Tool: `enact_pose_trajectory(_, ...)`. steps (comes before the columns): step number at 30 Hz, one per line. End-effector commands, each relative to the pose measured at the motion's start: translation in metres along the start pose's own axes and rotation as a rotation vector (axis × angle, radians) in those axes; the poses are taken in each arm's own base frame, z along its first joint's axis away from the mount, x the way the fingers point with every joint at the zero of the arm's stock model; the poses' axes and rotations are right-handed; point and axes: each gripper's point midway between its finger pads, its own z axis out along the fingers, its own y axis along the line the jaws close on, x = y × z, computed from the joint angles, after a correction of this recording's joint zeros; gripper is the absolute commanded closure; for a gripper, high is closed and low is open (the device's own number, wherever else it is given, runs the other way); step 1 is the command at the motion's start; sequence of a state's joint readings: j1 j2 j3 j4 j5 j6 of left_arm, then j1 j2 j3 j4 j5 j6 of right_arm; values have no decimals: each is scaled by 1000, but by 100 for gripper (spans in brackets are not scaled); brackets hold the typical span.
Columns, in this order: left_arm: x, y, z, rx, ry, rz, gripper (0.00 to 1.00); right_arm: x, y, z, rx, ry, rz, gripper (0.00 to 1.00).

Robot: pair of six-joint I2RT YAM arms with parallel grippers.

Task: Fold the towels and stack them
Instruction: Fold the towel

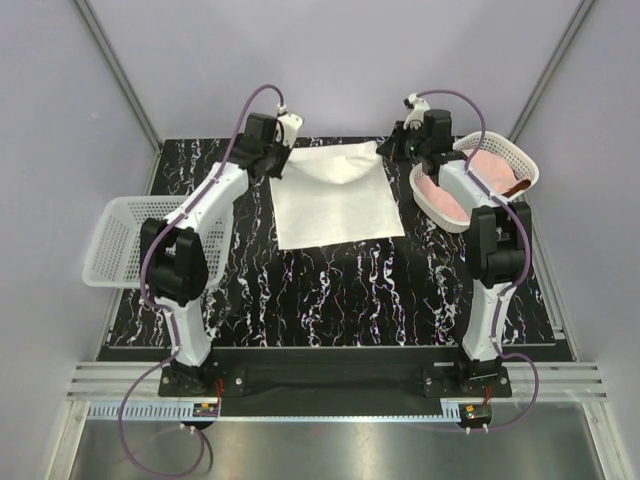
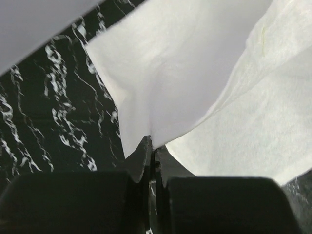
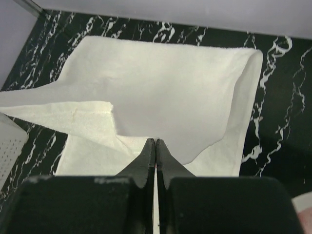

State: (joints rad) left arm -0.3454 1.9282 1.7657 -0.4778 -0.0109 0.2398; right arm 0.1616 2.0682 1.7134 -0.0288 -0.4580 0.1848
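A white towel (image 1: 335, 205) lies spread on the black marbled table (image 1: 350, 290) toward the back. Its far edge is raised off the surface and sags in the middle. My left gripper (image 1: 281, 155) is shut on the far left corner; in the left wrist view the cloth (image 2: 185, 73) rises from the pinched tips of that gripper (image 2: 151, 142). My right gripper (image 1: 392, 150) is shut on the far right corner, and in the right wrist view the lifted layer (image 3: 161, 83) hangs from its tips (image 3: 155, 141). A pale pink towel (image 1: 488, 168) and a rust-brown towel (image 1: 517, 186) lie in the right basket.
A white mesh basket (image 1: 440, 215) with the two other towels stands at the table's right back, close under the right arm. A second white mesh basket (image 1: 115, 240), with nothing in it, overhangs the left edge. Grey walls close in behind.
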Motion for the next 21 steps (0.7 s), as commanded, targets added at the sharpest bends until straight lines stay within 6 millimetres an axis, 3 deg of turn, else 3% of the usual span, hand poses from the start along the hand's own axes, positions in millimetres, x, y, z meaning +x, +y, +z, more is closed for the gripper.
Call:
enact_pose_trajectory(1, -12, -15, -29, 19, -73, 11, 100, -41, 25, -33, -44, -133, -120, 100)
enact_pose_trajectory(2, -5, -19, -29, 9, -63, 12, 100, -34, 24, -34, -43, -122, -114, 100)
enact_pose_trajectory(3, 13, -28, -29, 21, -29, 7, 100, -28, 22, -35, -39, -117, -111, 100)
enact_pose_trajectory(4, 19, -34, -29, 30, -21, 12, 100, -14, 19, -36, -30, -96, -93, 100)
enact_pose_trajectory(11, 77, -74, -24, 105, 98, 16, 97, 29, 6, -50, 31, -21, -75, 100)
enact_pose_trajectory(15, 89, -94, -25, 127, 136, 39, 79, 53, 4, -56, 43, 22, -48, 94)
enact_pose_trajectory(16, 90, -96, -27, 134, 143, 37, 78, 59, 3, -59, 47, 34, -40, 90)
enact_pose_trajectory(17, 92, -100, -30, 149, 152, 29, 72, 62, 3, -61, 57, 39, -30, 81)
enact_pose_trajectory(21, 96, -106, -46, 160, 167, 10, 52, 67, 2, -79, 110, 35, 0, 65)
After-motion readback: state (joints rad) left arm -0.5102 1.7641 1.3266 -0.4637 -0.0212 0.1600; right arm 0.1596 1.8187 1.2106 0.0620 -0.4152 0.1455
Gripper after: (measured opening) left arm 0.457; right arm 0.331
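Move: Both grippers already pinch the corners of the raised white towel half. From the left gripper, the near-left corner of the towel half on the table lies about 15 cm back, roughly 1 cm right and 13 cm below. From the right gripper, the near-right corner is some 19 cm back, 5 cm right and 12 cm below, and the basket with the pink towel about 4 cm back, 22 cm right and 9 cm below. Bring both grippers back and down, drawing the held edge over the lying half of the towel towards its near edge: the left about 12 cm back and 10 cm down, drifting slightly right and tipping some 15 degrees further down, the right about 9 cm back and 7 cm down. Then open the fingers, left first, and let go of the corners while still easing back. ##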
